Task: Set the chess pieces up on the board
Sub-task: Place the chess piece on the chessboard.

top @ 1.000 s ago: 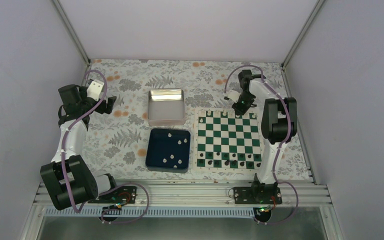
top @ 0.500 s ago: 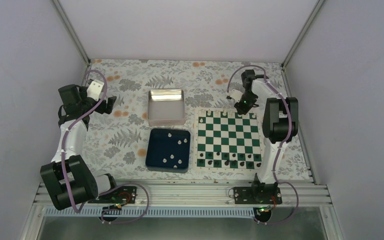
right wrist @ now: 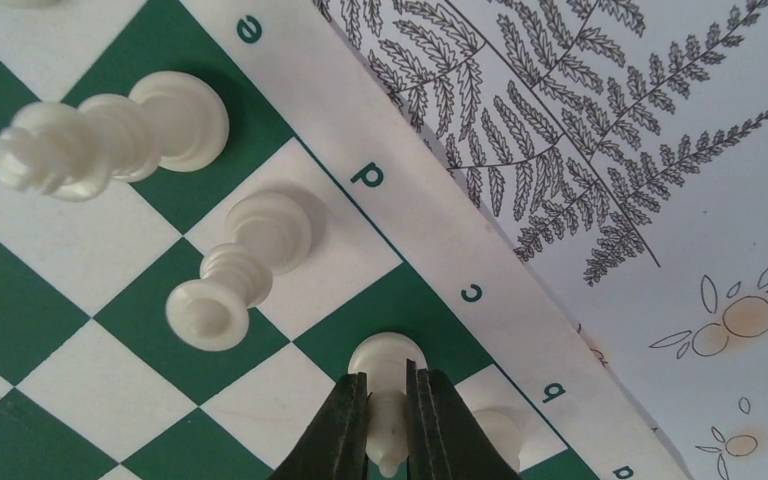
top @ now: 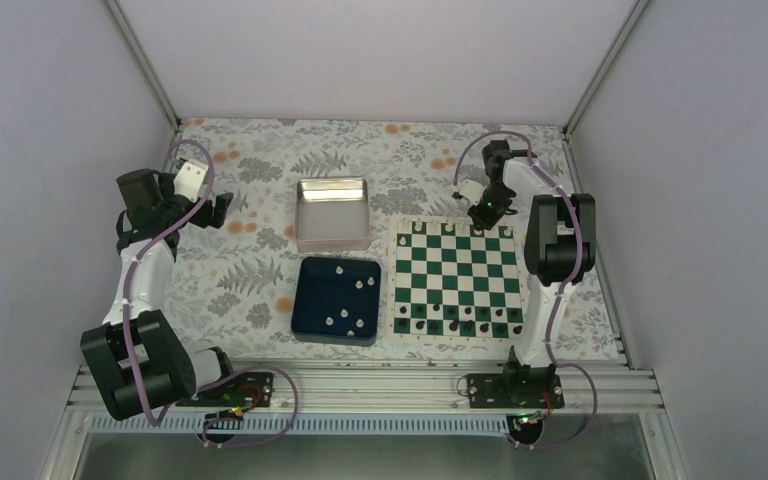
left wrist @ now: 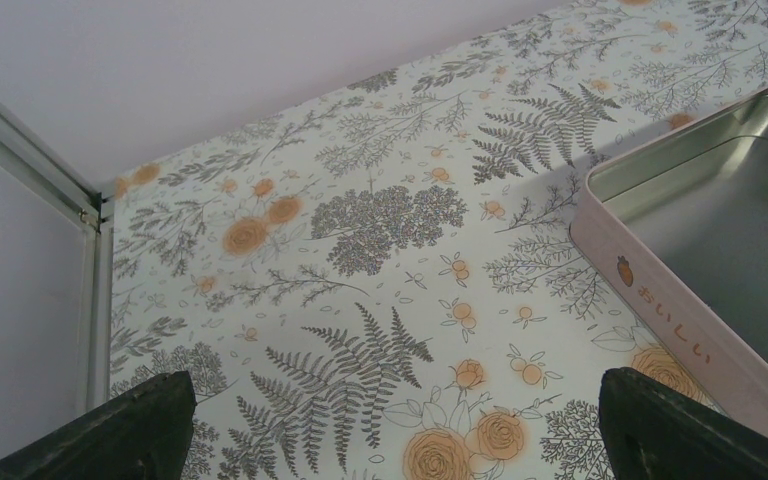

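My right gripper (right wrist: 388,405) is shut on a small white chess piece (right wrist: 387,362), whose round base is over the green square by the border letter c. This is at the far edge of the board (top: 455,280), where the right gripper (top: 482,212) shows from above. Other white chess pieces stand close by: a tall one (right wrist: 110,140), one (right wrist: 245,265) on the d square and one (right wrist: 505,428) just right of my fingers. My left gripper (left wrist: 410,440) is open over the patterned cloth with nothing between its fingers (left wrist: 140,425); from above the left gripper (top: 222,208) is left of the tin.
A dark blue tray (top: 310,322) left of the board holds several loose white pieces. A shiny metal tin (top: 333,240), also seen as the tin (left wrist: 650,290) on the left wrist's right side, stands behind the tray. Small black pieces (top: 457,318) fill the board's near rows.
The right wrist has shifted slightly to the right along the board's far edge, still shut on the white piece. The left arm has not moved.
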Action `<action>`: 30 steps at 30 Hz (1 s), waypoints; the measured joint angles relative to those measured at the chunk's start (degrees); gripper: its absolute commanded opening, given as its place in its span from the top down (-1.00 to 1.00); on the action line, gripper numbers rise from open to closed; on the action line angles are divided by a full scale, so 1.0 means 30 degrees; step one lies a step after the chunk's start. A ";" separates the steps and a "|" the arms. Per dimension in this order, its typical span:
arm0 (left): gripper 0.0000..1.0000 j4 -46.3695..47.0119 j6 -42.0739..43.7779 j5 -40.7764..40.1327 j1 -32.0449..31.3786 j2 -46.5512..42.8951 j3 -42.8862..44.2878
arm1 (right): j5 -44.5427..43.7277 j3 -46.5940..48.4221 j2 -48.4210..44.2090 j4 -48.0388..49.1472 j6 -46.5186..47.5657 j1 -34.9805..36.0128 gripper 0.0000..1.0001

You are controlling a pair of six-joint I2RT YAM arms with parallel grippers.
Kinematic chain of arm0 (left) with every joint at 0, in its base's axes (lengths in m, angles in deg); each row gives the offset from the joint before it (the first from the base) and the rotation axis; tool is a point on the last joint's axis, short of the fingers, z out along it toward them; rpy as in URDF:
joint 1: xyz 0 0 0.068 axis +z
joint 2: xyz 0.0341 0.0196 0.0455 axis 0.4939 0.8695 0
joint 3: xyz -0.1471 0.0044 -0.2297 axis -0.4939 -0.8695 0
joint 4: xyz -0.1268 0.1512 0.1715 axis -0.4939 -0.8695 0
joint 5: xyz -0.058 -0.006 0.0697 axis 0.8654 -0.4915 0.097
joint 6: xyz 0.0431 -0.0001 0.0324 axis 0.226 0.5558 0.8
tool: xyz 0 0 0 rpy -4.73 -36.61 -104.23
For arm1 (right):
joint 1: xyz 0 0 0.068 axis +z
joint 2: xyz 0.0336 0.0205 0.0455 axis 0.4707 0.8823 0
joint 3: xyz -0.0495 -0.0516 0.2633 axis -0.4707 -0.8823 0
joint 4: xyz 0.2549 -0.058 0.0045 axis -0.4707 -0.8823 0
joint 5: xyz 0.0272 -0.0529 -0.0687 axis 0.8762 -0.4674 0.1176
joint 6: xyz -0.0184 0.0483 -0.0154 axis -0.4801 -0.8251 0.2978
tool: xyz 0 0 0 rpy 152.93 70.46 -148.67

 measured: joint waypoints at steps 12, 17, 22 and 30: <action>-1.00 -0.0036 0.0015 0.0000 0.0000 0.0000 0.0000 | -0.0007 0.0007 0.0036 0.0029 0.0044 0.0000 0.48; -1.00 -0.0080 0.0066 0.0000 0.0000 0.0000 0.0000 | -0.0015 0.0051 0.0044 -0.0015 0.0036 0.0000 0.32; -1.00 -0.0080 0.0066 0.0007 0.0000 0.0000 0.0000 | -0.0007 0.1122 -0.0029 -0.0670 0.0066 0.0007 0.24; -1.00 -0.0080 0.0073 0.0029 0.0000 0.0000 0.0000 | -0.0095 0.4481 -0.1239 -0.1676 -0.0051 0.0998 0.06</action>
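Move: The white chess piece in the right fingers already stands on its far-row c square, its middle directly under the hand point and about 1 cm lower. Level with it in the same row, the b-square piece stands roughly 4 cm to the hand's right, the d-square piece about 4 cm to the left and the e-square piece some 7 cm to the left. From the idle left hand, the held piece lies about 60 cm to the right, almost level in reach and some 17 cm lower. The right hand first stays in place over the c square, fingers pointing straight down, and opens them from almost shut to a bit under half, just enough to let go of the chess piece between its two neighbours. It then lifts off with growing speed, about 9 cm up and some 4 cm forward towards the far side of the board, veering a little left at the end while the wrist tilts so that the fingertips swing back towards the base by about 10 degrees. ##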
